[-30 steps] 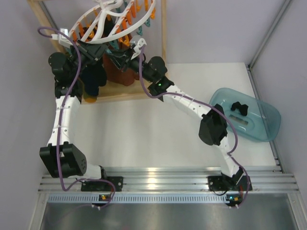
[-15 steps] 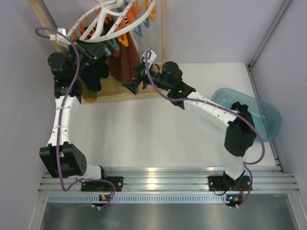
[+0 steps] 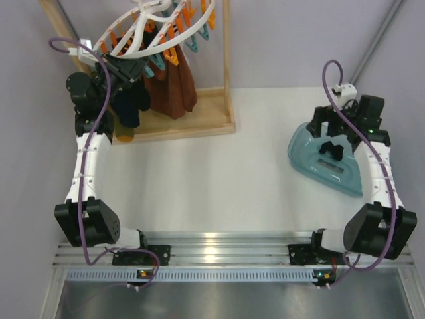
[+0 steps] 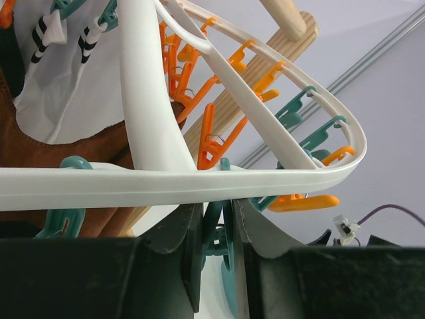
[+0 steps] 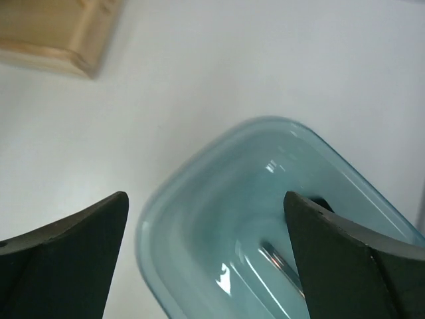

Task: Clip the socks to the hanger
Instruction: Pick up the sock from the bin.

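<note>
The round white hanger hangs at the back left, ringed with orange and teal clips. My left gripper sits under its rim, jaws shut on a teal clip. Black socks hang just below that gripper, beside rust-brown cloth. My right gripper hovers open and empty over the teal bin at the right. One black sock lies in the bin. In the right wrist view, the bin fills the gap between the wide-apart fingers, with a dark bit of sock by the right one.
A wooden frame with an upright post stands under the hanger at the back left. White cloth with black stripes hangs behind the hanger spokes. Walls close in the table on both sides.
My right arm swung away from the hanger, across the table to the bin at the right, and its gripper opened wide. The left gripper stayed at the clip.
</note>
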Available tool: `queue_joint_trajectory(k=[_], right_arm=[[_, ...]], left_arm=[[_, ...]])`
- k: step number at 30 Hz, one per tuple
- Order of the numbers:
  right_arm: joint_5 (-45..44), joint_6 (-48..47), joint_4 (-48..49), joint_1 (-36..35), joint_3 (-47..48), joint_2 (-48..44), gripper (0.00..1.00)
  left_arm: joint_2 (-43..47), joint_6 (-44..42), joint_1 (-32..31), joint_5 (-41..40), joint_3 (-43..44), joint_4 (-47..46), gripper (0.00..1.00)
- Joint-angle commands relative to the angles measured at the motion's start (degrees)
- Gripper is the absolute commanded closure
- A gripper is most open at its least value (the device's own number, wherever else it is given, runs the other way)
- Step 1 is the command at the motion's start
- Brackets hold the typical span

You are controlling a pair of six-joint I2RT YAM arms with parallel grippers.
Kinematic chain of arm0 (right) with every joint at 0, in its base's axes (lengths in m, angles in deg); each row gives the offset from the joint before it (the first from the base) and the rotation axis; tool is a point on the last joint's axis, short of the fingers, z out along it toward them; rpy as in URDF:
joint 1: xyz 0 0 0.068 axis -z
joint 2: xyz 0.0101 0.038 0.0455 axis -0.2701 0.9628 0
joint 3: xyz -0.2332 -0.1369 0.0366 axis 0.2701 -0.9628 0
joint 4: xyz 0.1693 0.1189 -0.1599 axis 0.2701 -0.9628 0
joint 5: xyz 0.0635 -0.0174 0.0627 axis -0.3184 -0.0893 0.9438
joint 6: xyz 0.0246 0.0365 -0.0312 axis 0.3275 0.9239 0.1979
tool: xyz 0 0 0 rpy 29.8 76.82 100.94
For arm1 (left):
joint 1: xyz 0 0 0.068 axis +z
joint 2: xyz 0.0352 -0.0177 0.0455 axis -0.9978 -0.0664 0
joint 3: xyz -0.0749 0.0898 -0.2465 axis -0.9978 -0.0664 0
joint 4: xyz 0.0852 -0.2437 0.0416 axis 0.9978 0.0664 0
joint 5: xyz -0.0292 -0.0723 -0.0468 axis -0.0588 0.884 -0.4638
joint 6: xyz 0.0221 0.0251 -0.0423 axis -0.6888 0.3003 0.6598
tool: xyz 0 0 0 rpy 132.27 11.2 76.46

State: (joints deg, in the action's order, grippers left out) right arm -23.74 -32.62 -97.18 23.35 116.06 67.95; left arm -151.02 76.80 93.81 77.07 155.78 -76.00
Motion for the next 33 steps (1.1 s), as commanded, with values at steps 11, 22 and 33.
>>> queue_joint_trajectory(k=[11, 22, 33], right_arm=[[-11.8, -32.2, -13.8, 15.8, 3.3, 12.9, 0.38], [-7.4, -13.4, 1.6, 25.3, -14.2, 7.6, 0.27], [-9.7, 26.1, 4.5, 25.2, -8.3, 8.6, 0.32]], left_arm=[[1.4, -4.1, 0.8, -3.0, 1.9, 0.7, 1.00], [0.6, -3.4, 0.9, -2.4, 2.1, 0.6, 1.00], [1.4, -4.0, 1.1, -2.6, 1.6, 1.7, 1.00]])
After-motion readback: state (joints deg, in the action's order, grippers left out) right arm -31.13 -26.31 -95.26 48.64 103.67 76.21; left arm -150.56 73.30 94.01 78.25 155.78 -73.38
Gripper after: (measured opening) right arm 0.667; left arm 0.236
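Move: Down in the bin, the black sock lies roughly 11 cm to the right hand's right, about level with it forward and back, and some 24 cm below. The grey strip on the bin floor is about 6 cm nearer the base than the sock; the bin's middle is some 4 cm back and 14 cm right of the hand. From the left hand the sock is roughly 65 cm right, 5 cm back and 45 cm below. Swooping right and down by about 17 cm each way, and some 8 cm back, the right hand comes over the bin and past the sock to its right, then lifts about 4 cm and eases 3 cm forward. The wrist turns some 35 degrees clockwise and tips the fingers about 20 degrees further down; they narrow from wide open to about two thirds. It ends above the bin floor, short of the sock. ##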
